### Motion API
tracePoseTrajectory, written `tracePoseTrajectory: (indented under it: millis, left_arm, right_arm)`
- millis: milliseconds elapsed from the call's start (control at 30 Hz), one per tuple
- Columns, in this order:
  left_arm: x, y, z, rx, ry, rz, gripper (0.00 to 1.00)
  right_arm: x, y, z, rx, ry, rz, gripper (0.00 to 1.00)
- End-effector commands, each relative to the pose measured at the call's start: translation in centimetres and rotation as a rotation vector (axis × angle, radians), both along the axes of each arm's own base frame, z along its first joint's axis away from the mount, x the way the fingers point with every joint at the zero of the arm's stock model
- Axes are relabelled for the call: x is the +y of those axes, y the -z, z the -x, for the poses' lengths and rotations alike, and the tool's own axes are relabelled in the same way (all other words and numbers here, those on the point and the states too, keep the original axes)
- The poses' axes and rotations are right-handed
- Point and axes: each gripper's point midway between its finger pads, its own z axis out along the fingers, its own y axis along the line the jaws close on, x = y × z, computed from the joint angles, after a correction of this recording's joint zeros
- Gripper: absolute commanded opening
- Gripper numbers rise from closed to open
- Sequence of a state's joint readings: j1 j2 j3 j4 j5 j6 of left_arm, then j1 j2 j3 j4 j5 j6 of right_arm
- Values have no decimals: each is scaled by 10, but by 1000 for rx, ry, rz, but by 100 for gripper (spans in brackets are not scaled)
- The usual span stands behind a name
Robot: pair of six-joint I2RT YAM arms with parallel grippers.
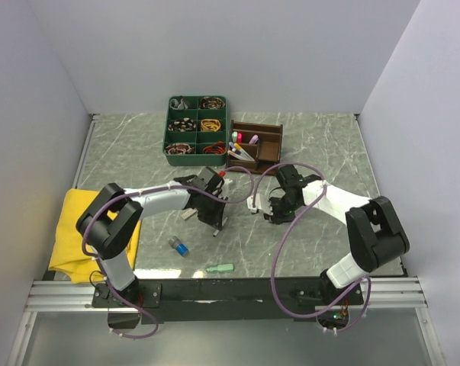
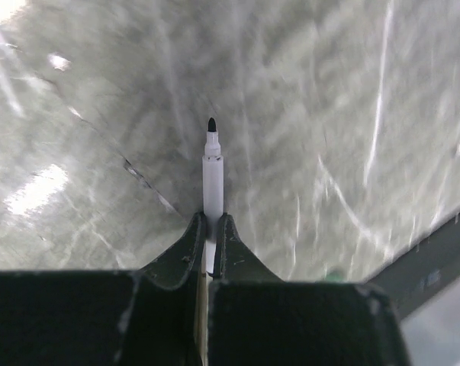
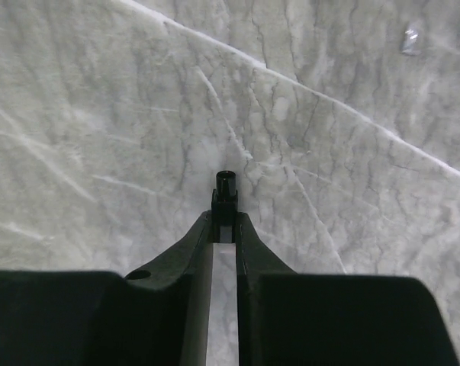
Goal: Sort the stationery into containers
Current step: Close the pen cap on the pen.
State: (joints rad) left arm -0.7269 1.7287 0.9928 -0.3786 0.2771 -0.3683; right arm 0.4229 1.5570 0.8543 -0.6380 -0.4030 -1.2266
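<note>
My left gripper (image 2: 211, 219) is shut on a white marker (image 2: 213, 171) whose bare black tip points away over the marble table. My right gripper (image 3: 225, 219) is shut on a small black cap (image 3: 226, 192), pinched at the fingertips just above the table. In the top view both grippers, left (image 1: 216, 217) and right (image 1: 276, 210), hang mid-table and face each other. The brown wooden organiser (image 1: 266, 145) stands behind them with several pens and markers (image 1: 239, 146) in its left compartment. A blue-capped piece (image 1: 179, 246) and a mint pen (image 1: 220, 268) lie near the front.
A green tray (image 1: 197, 124) of rubber bands sits left of the organiser at the back. A yellow cloth (image 1: 81, 229) lies at the left edge. White walls enclose the table on three sides.
</note>
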Motion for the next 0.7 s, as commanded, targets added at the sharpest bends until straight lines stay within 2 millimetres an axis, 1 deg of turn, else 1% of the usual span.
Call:
tracePoseTrajectory:
  millis: [0, 33, 67, 100, 133, 167, 200, 233, 267, 300, 333, 367, 400, 433, 467, 500, 533, 567, 600, 633, 667]
  left_arm:
    - [-14, -34, -3, -13, 226, 83, 1]
    - [-19, -43, 10, 25, 349, 150, 1]
    - [-26, -59, 8, 22, 420, 193, 1]
    - [-12, -55, 24, 129, 454, 169, 1]
    - [-10, -57, 26, 133, 507, 179, 1]
    - [-12, -67, 30, 148, 541, 224, 1]
    - [-5, -71, 34, 171, 555, 221, 1]
    - [-2, -72, 35, 157, 595, 224, 1]
    - [-4, -82, 40, 170, 632, 268, 1]
    - [-1, -84, 42, 182, 659, 278, 1]
    - [6, -86, 48, 202, 702, 274, 1]
    - [5, -94, 47, 195, 724, 303, 1]
    - [9, -96, 42, 176, 763, 330, 1]
    - [15, -102, 49, 227, 761, 346, 1]
    - [15, -111, 45, 217, 769, 377, 1]
    - [16, -117, 43, 230, 776, 442, 1]
    - [16, -121, 42, 254, 751, 456, 1]
    - [14, -124, 40, 258, 735, 471, 1]
    - [11, -130, 40, 260, 723, 504, 1]
    - [9, -134, 41, 257, 721, 521, 1]
    - [7, -137, 42, 259, 718, 537, 1]
  right_arm:
    - [16, -57, -11, -128, -39, -112, 7]
    - [19, -73, -12, -147, -52, -135, 7]
    - [21, -90, -15, -193, -66, -154, 6]
    - [23, -99, -16, -223, -91, -167, 6]
    - [25, -108, -17, -250, -108, -181, 5]
    - [27, -114, -19, -279, -119, -191, 5]
    - [28, -126, -20, -334, -128, -212, 5]
    - [32, -127, -26, -391, -132, -229, 4]
    - [35, -139, -28, -465, -135, -246, 1]
    - [38, -143, -30, -514, -143, -261, 0]
    - [43, -142, -34, -583, -153, -282, 0]
    - [45, -153, -34, -650, -161, -298, 0]
    - [51, -156, -31, -687, -187, -309, 0]
    - [56, -156, -31, -728, -196, -327, 0]
    - [57, -161, -29, -762, -203, -340, 0]
    - [62, -162, -25, -783, -224, -345, 0]
    - [64, -160, -24, -814, -226, -360, 0]
    - [65, -166, -22, -859, -232, -377, 0]
    - [67, -167, -22, -900, -246, -380, 0]
    - [71, -162, -18, -944, -274, -390, 0]
    - [73, -168, -17, -999, -285, -406, 0]
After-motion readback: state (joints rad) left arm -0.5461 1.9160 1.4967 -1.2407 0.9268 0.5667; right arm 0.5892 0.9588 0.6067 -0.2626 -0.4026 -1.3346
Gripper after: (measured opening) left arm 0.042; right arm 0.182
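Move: The left hand grips the uncapped pen low over the table. The black cap in the right hand's fingers lies about 16 cm to its right and 2 cm farther out, at the same height; seen from the right hand, the pen is 16 cm left and 2 cm back. From the left hand, the eraser lies some 4 cm ahead and 9 cm left, the blue bottle 6 cm back and 12 cm left, and the green highlighter about 13 cm straight back. Both grippers keep their pinch, the left on the pen, the right on the cap, and lift them from the table. The left hand rises about 10 cm, easing back a little, and turns some 40 degrees clockwise so the nib swings towards the right hand. The right hand climbs roughly 13 cm, then drifts about 5 cm left towards the pen while its fingertips swing forward and up. ##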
